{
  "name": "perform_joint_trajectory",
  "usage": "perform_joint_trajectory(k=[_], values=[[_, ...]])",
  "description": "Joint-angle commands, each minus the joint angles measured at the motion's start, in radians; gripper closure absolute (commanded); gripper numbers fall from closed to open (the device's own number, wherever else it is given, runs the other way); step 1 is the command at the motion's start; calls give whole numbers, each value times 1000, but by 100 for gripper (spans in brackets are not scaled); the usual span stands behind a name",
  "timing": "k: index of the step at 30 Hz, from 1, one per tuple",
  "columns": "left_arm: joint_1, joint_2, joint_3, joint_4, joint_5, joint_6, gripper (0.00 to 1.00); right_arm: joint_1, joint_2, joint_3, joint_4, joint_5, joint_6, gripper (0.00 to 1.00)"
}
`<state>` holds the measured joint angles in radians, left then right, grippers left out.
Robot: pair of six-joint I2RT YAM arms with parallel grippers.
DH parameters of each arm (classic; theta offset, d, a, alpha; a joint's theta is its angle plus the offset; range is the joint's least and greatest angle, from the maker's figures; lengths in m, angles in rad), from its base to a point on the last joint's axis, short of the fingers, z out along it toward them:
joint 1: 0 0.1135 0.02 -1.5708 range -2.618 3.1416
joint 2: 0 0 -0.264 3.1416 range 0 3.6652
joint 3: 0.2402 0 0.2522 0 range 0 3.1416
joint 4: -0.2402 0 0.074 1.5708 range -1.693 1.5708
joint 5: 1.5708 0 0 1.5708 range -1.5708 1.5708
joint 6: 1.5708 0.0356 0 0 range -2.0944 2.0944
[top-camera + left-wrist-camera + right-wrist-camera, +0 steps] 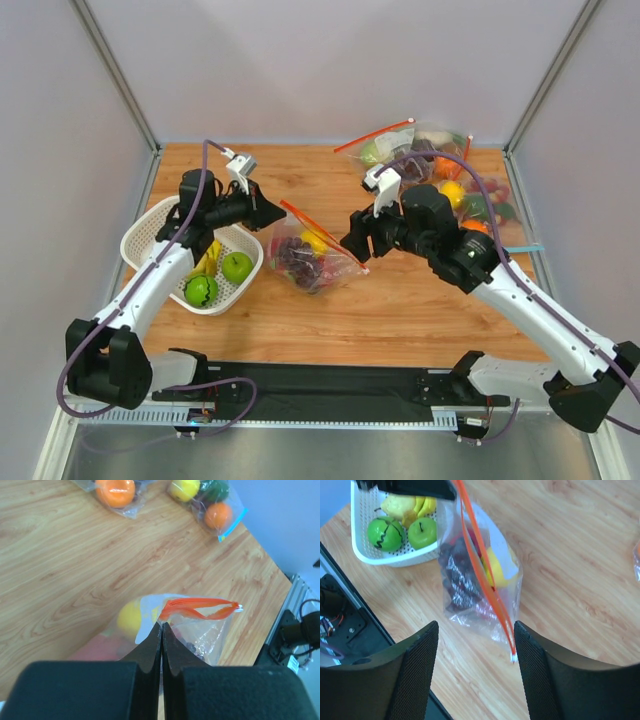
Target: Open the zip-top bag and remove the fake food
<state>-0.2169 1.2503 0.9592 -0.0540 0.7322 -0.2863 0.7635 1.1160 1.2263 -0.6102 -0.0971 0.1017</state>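
The zip-top bag [312,257] stands mid-table, and its red-orange zip strip [320,232] is held up in the air. My left gripper [276,212] is shut on the strip's left end [170,611]; the strip's two lips [202,608] bow apart. Inside lies the fake food: dark grapes [456,582], a yellow fruit [496,569] and a red fruit [102,647]. My right gripper [475,630] is open just off the strip's other end, and the white slider tip [513,656] hangs by its right finger [536,660] without being gripped.
A white basket [152,228] with a green apple, a striped green watermelon and bananas sits under the left arm. Other filled bags [440,165] are piled at the back right, one with a teal strip [524,248]. Grey walls ring the table.
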Motion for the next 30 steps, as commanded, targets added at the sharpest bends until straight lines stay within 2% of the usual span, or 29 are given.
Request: perform_joint_trajectory(k=[1,8,30], values=[[-32,-38,62,-30,10,76,100,3,60,62,90,11,-37,36],[-50,-37,72,-50,15,82,100,2,188,79,151,-19,-83,37],[-59,-46,73,-58,42,85,100,-27,366,44,323,-1,-97,39]])
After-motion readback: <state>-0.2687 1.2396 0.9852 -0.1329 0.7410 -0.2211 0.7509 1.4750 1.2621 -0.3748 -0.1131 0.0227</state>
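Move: The bag's orange zip edge, near its middle, lies some 5 cm ahead of the open right hand, 7 cm to its left and 9 cm below. Its loose end hangs about 3 cm back, 2 cm right and 7 cm below that hand; inside the bag, the yellow fruit lies roughly 7 cm ahead, 8 cm left and 12 cm down. From the left hand, the zip middle is about 5 cm back, 8 cm right and 5 cm lower. Forward and left while sinking, each by some 6 to 7 cm, the right hand leaves the zip's loose end and comes in over the middle of the bag's orange edge, its fingers kept spread, with one tip close beside the strip. The left hand keeps its pinch on the other end of the zip and eases back and right by roughly 2 cm. ##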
